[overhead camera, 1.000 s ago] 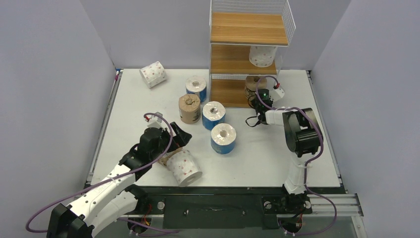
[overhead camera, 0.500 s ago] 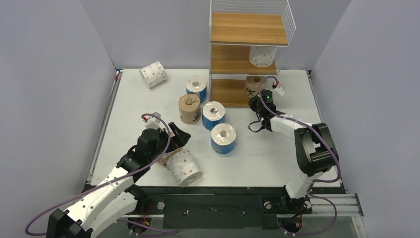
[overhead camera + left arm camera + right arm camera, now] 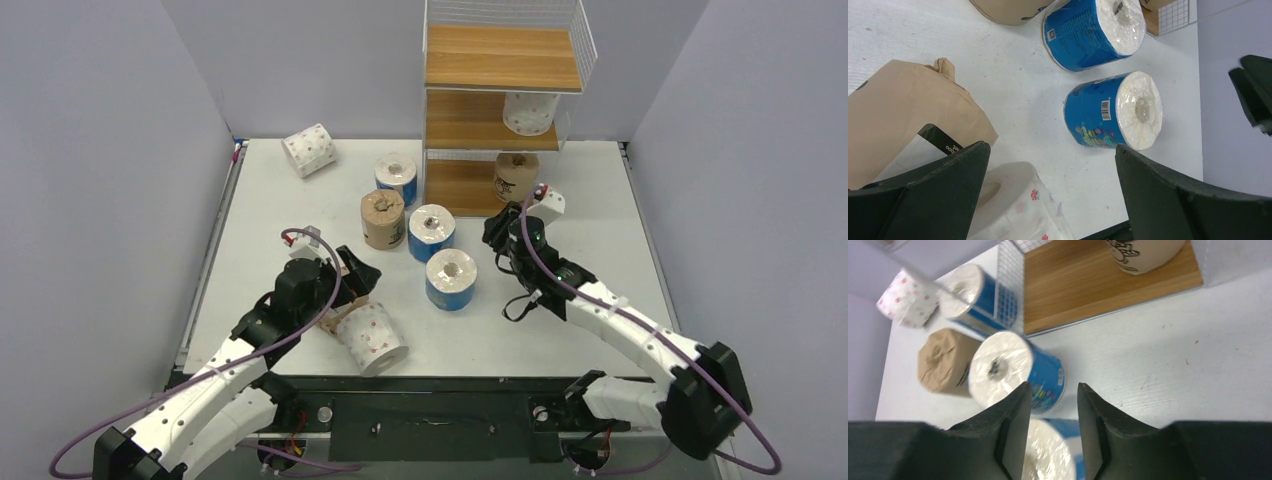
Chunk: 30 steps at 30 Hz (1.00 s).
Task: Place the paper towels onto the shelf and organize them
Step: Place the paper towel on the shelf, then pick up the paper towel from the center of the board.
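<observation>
The shelf (image 3: 502,58) stands at the back with a white dotted roll (image 3: 530,112) on its middle board and a brown roll (image 3: 516,175) on its bottom board (image 3: 1088,290). Three blue rolls (image 3: 396,178) (image 3: 432,231) (image 3: 451,279), two brown rolls (image 3: 382,218) and two dotted rolls (image 3: 308,150) are on the table. My right gripper (image 3: 497,232) hovers before the shelf, jaws (image 3: 1054,386) parted a little, empty, to the right of the blue rolls (image 3: 1018,372). My left gripper (image 3: 355,275) is wide open (image 3: 1050,150) over a lying brown roll (image 3: 908,110) and a dotted roll (image 3: 1018,205).
Grey walls close in the white table (image 3: 600,300) on three sides. The shelf has mesh sides (image 3: 1009,300). The dotted roll (image 3: 371,337) by my left arm lies close to the table's near edge.
My right arm has drawn back from the shelf's bottom board toward the table's middle, its jaws parting. The brown roll stays on that board. My left arm has hardly moved.
</observation>
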Available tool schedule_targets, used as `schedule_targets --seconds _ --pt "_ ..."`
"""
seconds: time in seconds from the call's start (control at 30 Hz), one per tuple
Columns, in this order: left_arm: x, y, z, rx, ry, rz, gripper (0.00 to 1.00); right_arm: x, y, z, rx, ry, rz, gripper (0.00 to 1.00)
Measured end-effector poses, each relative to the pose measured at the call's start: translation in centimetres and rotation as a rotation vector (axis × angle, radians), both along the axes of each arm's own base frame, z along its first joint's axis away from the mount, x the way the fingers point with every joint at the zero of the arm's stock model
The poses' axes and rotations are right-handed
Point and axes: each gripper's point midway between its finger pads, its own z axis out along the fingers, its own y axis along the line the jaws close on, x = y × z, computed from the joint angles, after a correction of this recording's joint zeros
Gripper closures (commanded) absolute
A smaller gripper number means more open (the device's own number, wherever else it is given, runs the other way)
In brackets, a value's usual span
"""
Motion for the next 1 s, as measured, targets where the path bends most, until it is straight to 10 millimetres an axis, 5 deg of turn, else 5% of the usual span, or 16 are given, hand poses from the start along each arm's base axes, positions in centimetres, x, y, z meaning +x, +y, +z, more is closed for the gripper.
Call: schedule_targets --seconds 0.03,0.2,0.5,0.73,1.0 --pt "0.1 0.0 0.1 0.004 0.002 0.004 0.04 -1.1 0.4 1.1 -0.009 -0.026 0.013 0.27" --pt "0.8 0.2 0.7 0.023 0.005 0.028 0.04 -4.4 0.4 4.6 -0.002 -0.101 0.021 0.2" --pt "2.3 1.3 1.2 0.051 0.019 0.138 0.04 -6.7 -1.7 -1.2 0.045 0.023 0.055 0.19" --pt "2.5 1.2 1.3 0.02 0.028 0.156 0.04 -6.0 2.2 -0.6 -0.007 0.091 0.237 0.18" --pt "2.3 0.7 1.4 -0.015 -0.017 0.126 0.04 -6.1 4.5 -5.1 -0.124 0.259 0.356 0.22"
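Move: Behind the empty right hand and to its left stands the near blue roll, about 6 cm back, 7 cm left and 12 cm below. The other blue roll is some 5 cm ahead and 11 cm left of that hand, the brown roll on the table about 9 cm ahead and 21 cm left, both about as low. From the left hand, the near blue roll lies roughly 18 cm right, 4 cm ahead and 10 cm below. Backing away from the shelf by about 6 cm, the right hand first rises, then sinks to some 5 cm below its start while swinging left to the near blue roll's right edge. Its fingers spread wide early on, and it turns about 20 degrees counter-clockwise, tipping further down; contact can't be seen. The open left hand eases forward a couple of centimetres. ##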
